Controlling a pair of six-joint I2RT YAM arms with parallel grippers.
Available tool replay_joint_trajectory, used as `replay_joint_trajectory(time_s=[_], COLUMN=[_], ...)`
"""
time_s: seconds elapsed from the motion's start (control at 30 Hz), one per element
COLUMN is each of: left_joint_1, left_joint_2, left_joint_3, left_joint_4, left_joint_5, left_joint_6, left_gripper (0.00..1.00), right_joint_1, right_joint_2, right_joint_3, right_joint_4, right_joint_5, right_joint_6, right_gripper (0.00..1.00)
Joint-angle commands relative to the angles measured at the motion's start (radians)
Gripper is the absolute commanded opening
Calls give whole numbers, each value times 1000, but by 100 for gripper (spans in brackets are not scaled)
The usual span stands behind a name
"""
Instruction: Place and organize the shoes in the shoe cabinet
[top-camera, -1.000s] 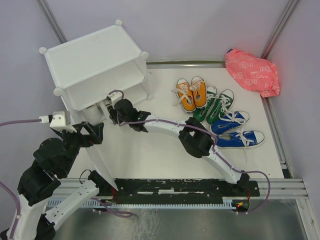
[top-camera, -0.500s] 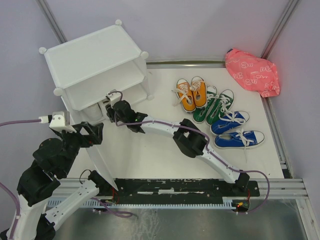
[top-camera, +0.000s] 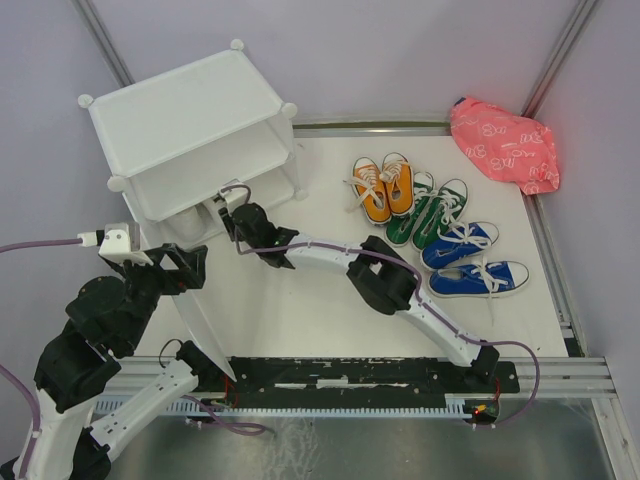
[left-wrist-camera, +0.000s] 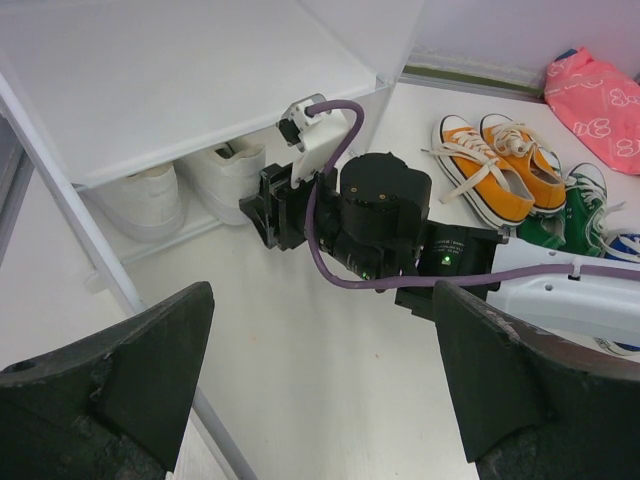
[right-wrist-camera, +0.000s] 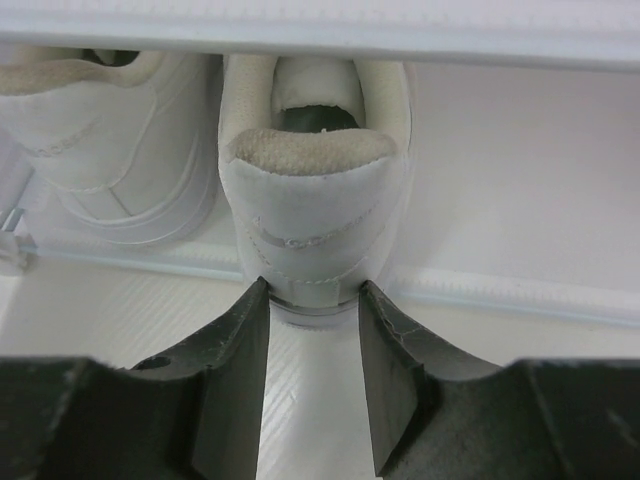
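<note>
The white shoe cabinet (top-camera: 180, 110) stands at the back left with its open side toward the arms. Two white shoes (left-wrist-camera: 150, 200) (left-wrist-camera: 225, 175) sit heel-out on its bottom level, under the inner shelf (right-wrist-camera: 320, 30). My right gripper (right-wrist-camera: 313, 290) reaches to the cabinet's mouth (top-camera: 224, 213), and its fingertips push against the heel of the right-hand white shoe (right-wrist-camera: 315, 200). The other white shoe (right-wrist-camera: 110, 150) lies just to its left. My left gripper (left-wrist-camera: 320, 400) hangs wide open in front of the cabinet, holding nothing. Orange (top-camera: 385, 187), green (top-camera: 432, 212) and blue (top-camera: 470, 262) shoes lie on the table at the right.
A pink patterned bag (top-camera: 505, 145) lies in the back right corner. The right arm (top-camera: 380, 280) stretches diagonally across the middle of the table. A loose white panel (top-camera: 205, 335) leans by the left arm. Metal rails edge the table.
My right gripper has pushed slightly further toward the cabinet's mouth with the white shoe. The left arm and the other shoes have not moved.
</note>
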Motion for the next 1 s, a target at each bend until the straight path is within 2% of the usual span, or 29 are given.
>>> replay_joint_trajectory(time_s=[0.0, 0.17, 0.33, 0.63, 0.97], left_joint_1=[1, 2, 2, 1, 3], left_joint_2=[11, 8, 6, 7, -3], left_joint_3=[-30, -32, -31, -34, -31], left_joint_4=[-101, -104, -103, -103, -110], left_joint_5=[-25, -26, -26, -25, -25], left_joint_6=[-42, -45, -45, -49, -56], left_gripper=[97, 97, 97, 97, 97], right_joint_1=[-62, -66, -59, 16, 41], right_joint_2=[-44, 21, 105, 142, 190], right_joint_3=[30, 121, 241, 293, 367], right_joint_4=[76, 97, 74, 45, 25], right_joint_5=[88, -58, -140, -212, -259], right_joint_6=[-22, 8, 56, 43, 73], right_gripper=[18, 19, 19, 19, 20])
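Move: The right hand's half-open fingertips are at the heel base of the nearer white shoe, which juts slightly from the cabinet's lower shelf. The middle of that shoe lies about 10 cm ahead of this hand, 8 cm to its left and 2 cm higher. The other white shoe's middle is some 5 cm ahead and 16 cm left of the hand. From the idle left hand, the nearer shoe is roughly 26 cm ahead, 11 cm left and 24 cm below. With its fingertips low at the nearer white shoe's heel, the right hand goes forward about 4 cm, then sweeps left and back, some 4 cm each, along the cabinet front towards the other shoe. The wrist turns slightly counter-clockwise while the fingers close from half open to nearly shut, and the tips finish against the base of the heel. ##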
